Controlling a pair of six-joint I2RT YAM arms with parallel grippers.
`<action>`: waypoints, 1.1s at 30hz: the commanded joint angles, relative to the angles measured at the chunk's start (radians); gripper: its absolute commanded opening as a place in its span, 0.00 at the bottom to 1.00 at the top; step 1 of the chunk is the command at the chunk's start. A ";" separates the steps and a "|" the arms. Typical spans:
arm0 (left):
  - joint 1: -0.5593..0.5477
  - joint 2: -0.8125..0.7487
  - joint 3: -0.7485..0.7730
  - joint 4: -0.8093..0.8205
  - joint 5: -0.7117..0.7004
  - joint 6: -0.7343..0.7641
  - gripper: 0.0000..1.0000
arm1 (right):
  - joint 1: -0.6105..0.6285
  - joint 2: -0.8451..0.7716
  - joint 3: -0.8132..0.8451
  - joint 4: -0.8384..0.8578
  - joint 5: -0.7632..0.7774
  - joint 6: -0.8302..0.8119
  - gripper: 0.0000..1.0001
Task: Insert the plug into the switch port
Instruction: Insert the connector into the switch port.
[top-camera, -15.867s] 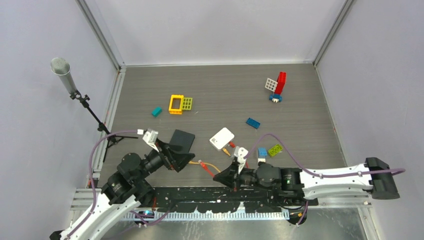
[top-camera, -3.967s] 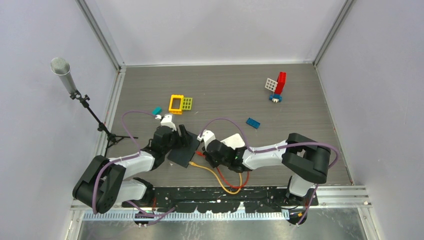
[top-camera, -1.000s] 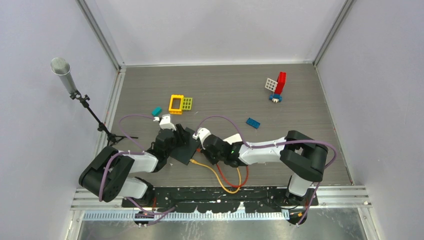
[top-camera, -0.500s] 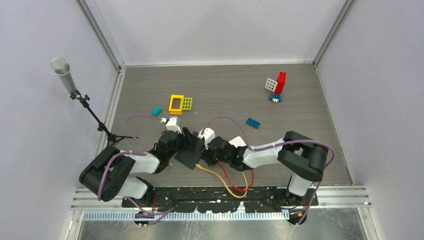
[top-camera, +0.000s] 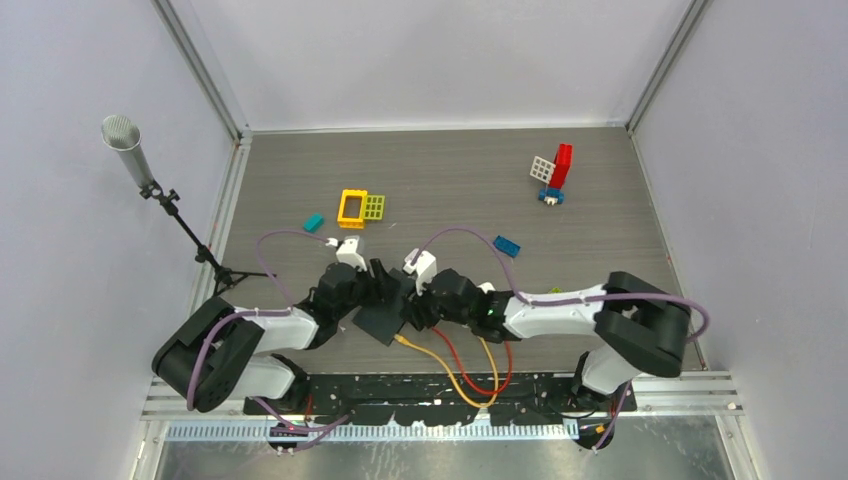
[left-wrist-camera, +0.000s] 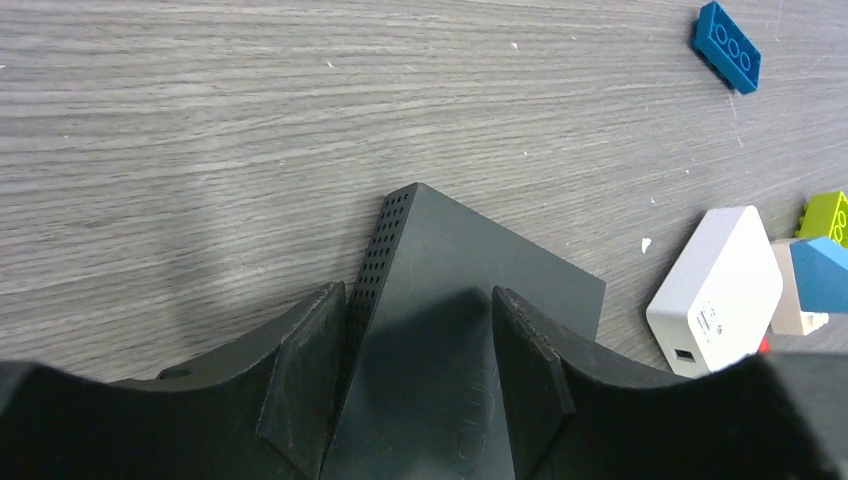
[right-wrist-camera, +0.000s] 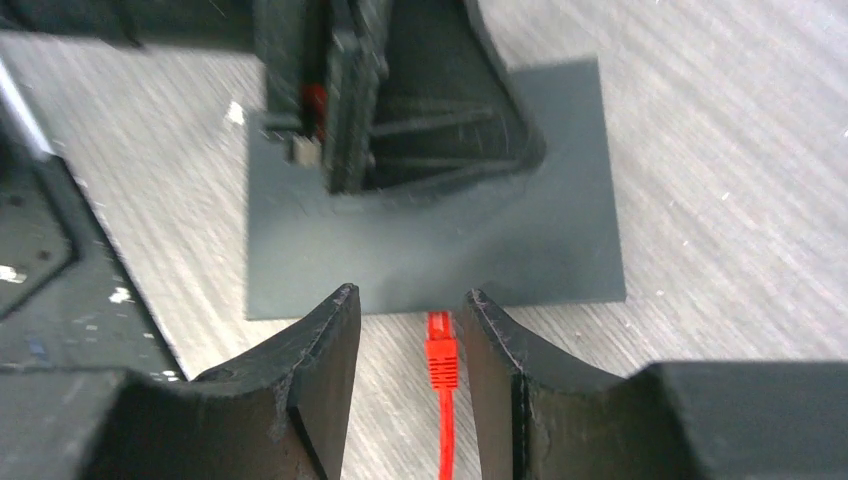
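The dark switch (top-camera: 375, 322) lies on the table. My left gripper (left-wrist-camera: 415, 291) stands over it with its jaws apart. One finger (left-wrist-camera: 310, 370) is at the switch's perforated side and the other rests over its top face (left-wrist-camera: 450, 300). The red plug (right-wrist-camera: 441, 355) is plugged into the switch's near edge (right-wrist-camera: 440, 285); the port itself is hidden. My right gripper (right-wrist-camera: 410, 293) is open around the plug, with a gap on each side. In the top view both grippers (top-camera: 385, 285) (top-camera: 412, 308) meet at the switch.
A red cable (top-camera: 452, 350) and an orange cable (top-camera: 440, 368) trail toward the near edge. A white adapter (left-wrist-camera: 715, 305), a blue brick (left-wrist-camera: 727, 45) and a green brick (left-wrist-camera: 830, 215) lie right of the switch. A yellow frame (top-camera: 352, 207) and a microphone stand (top-camera: 150, 185) are farther off.
My right gripper has opened and let go of the red plug. Both grippers and the switch have shifted a little to the right. The left jaws have widened slightly.
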 joint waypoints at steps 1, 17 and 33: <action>-0.016 0.002 -0.014 -0.168 0.047 -0.021 0.58 | 0.001 -0.136 -0.017 -0.041 -0.035 -0.004 0.48; -0.016 0.012 -0.012 -0.171 0.048 -0.021 0.59 | 0.003 -0.031 -0.143 0.120 -0.041 0.014 0.50; -0.016 0.017 -0.017 -0.166 0.076 -0.026 0.57 | 0.003 0.016 -0.124 0.120 -0.015 -0.005 0.09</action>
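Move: The red plug, its nose already at the switch port, lies about 4 cm below the right hand point, some 1 cm back and 1 cm to its right. The switch's middle is roughly 5 cm to this hand's left and 2 cm ahead; the yellow plug sits about 5 cm back and 1 cm left. From the left hand, over the switch's far edge, the red plug is some 7 cm back, 6 cm right and slightly lower. The red plug is regripped from behind: the open right hand first rises about 4 cm, shifting back and to the right, then comes down some 7 cm onto the cable. There the fingers close around the red lead just behind the boot, pointing at the port. The left hand stays braced at the switch's far edge with its fingers part open. ##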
